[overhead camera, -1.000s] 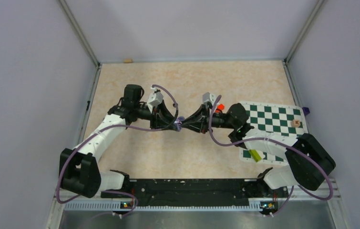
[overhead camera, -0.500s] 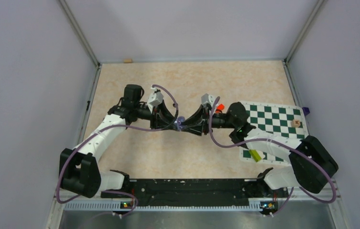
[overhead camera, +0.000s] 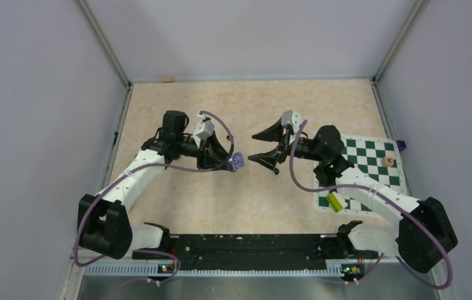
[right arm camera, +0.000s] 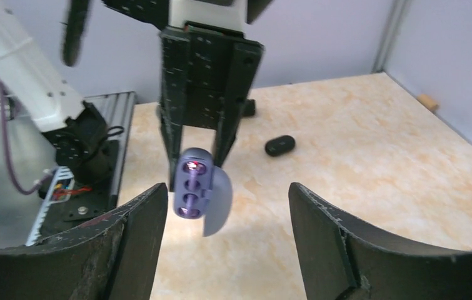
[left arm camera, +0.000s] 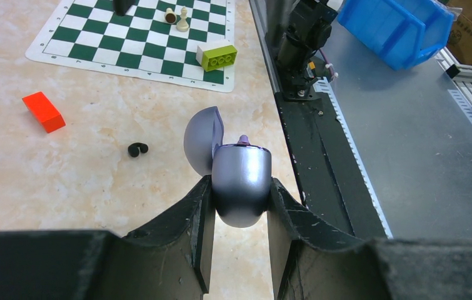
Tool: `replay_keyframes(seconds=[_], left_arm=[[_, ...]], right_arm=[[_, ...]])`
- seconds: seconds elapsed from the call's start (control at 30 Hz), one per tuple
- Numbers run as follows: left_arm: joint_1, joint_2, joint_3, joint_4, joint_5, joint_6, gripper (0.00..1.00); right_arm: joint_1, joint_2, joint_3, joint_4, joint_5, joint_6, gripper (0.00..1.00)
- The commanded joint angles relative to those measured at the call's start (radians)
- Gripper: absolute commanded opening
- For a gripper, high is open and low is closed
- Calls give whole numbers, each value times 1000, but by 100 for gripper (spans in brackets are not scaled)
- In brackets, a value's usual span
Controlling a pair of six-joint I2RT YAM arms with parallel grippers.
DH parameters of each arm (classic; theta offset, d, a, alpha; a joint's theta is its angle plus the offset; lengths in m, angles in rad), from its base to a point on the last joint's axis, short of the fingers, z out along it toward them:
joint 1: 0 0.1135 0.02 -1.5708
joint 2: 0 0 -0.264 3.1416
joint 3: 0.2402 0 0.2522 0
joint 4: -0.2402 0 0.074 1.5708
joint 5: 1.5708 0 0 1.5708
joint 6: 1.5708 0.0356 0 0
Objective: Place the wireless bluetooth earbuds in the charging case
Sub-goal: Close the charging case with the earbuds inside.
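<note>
My left gripper (left arm camera: 241, 190) is shut on the lilac charging case (left arm camera: 241, 178), held above the table with its lid (left arm camera: 200, 139) swung open. A lilac earbud's tip (left arm camera: 243, 138) pokes up from the case. In the right wrist view the case's (right arm camera: 192, 182) open face points at me, with an earbud (right arm camera: 194, 167) seated at one end and glowing red. My right gripper (overhead camera: 252, 147) stands open just right of the case (overhead camera: 237, 161), nothing between its fingers. A black earbud (left arm camera: 137, 149) lies on the table below.
A small red block (left arm camera: 43, 111) lies near the black earbud. The chessboard mat (overhead camera: 371, 164) at the right carries chess pieces (left arm camera: 177, 15) and a green-yellow brick (overhead camera: 334, 202). A black oval object (right arm camera: 280, 145) lies on the table behind the left arm.
My right gripper has opened and drawn back to the right, away from the case. The left gripper has kept the case still.
</note>
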Motion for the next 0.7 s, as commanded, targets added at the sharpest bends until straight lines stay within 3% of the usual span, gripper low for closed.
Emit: replay_keyframes(seconds=[0.0, 0.17, 0.3, 0.67], left_arm=[[-4, -27, -6, 30, 27, 4, 0], [-4, -26, -6, 30, 28, 4, 0], [-4, -25, -6, 30, 28, 6, 0], [-4, -32, -7, 30, 27, 6, 0]], right_arm=[[-11, -10, 36, -89, 172, -108, 72], [-11, 10, 15, -86, 308, -155, 81], [-11, 27, -4, -61, 348, -174, 99], [-6, 82, 3, -85, 370, -160, 99]])
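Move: The open charging case, held in the left fingertips about 2 cm to the right of the left hand point, lies some 6 cm to the right hand's left, 3 cm back and 5 cm lower. From the right hand, the near black buds lie on the table about 5 cm ahead and 9 cm right, the far black buds 18 cm ahead and 9 cm left, and the red block 16 cm ahead and 14 cm right, all roughly 26 cm below. Still pinching the case body, the left hand holds it steady with the open lid on the far side. The right hand, touching nothing, swings forward about 7 cm and away from the case, sinking some 4 cm as it goes. Its wrist turns clockwise about 20 degrees, and its partly open fingers spread to full width. ##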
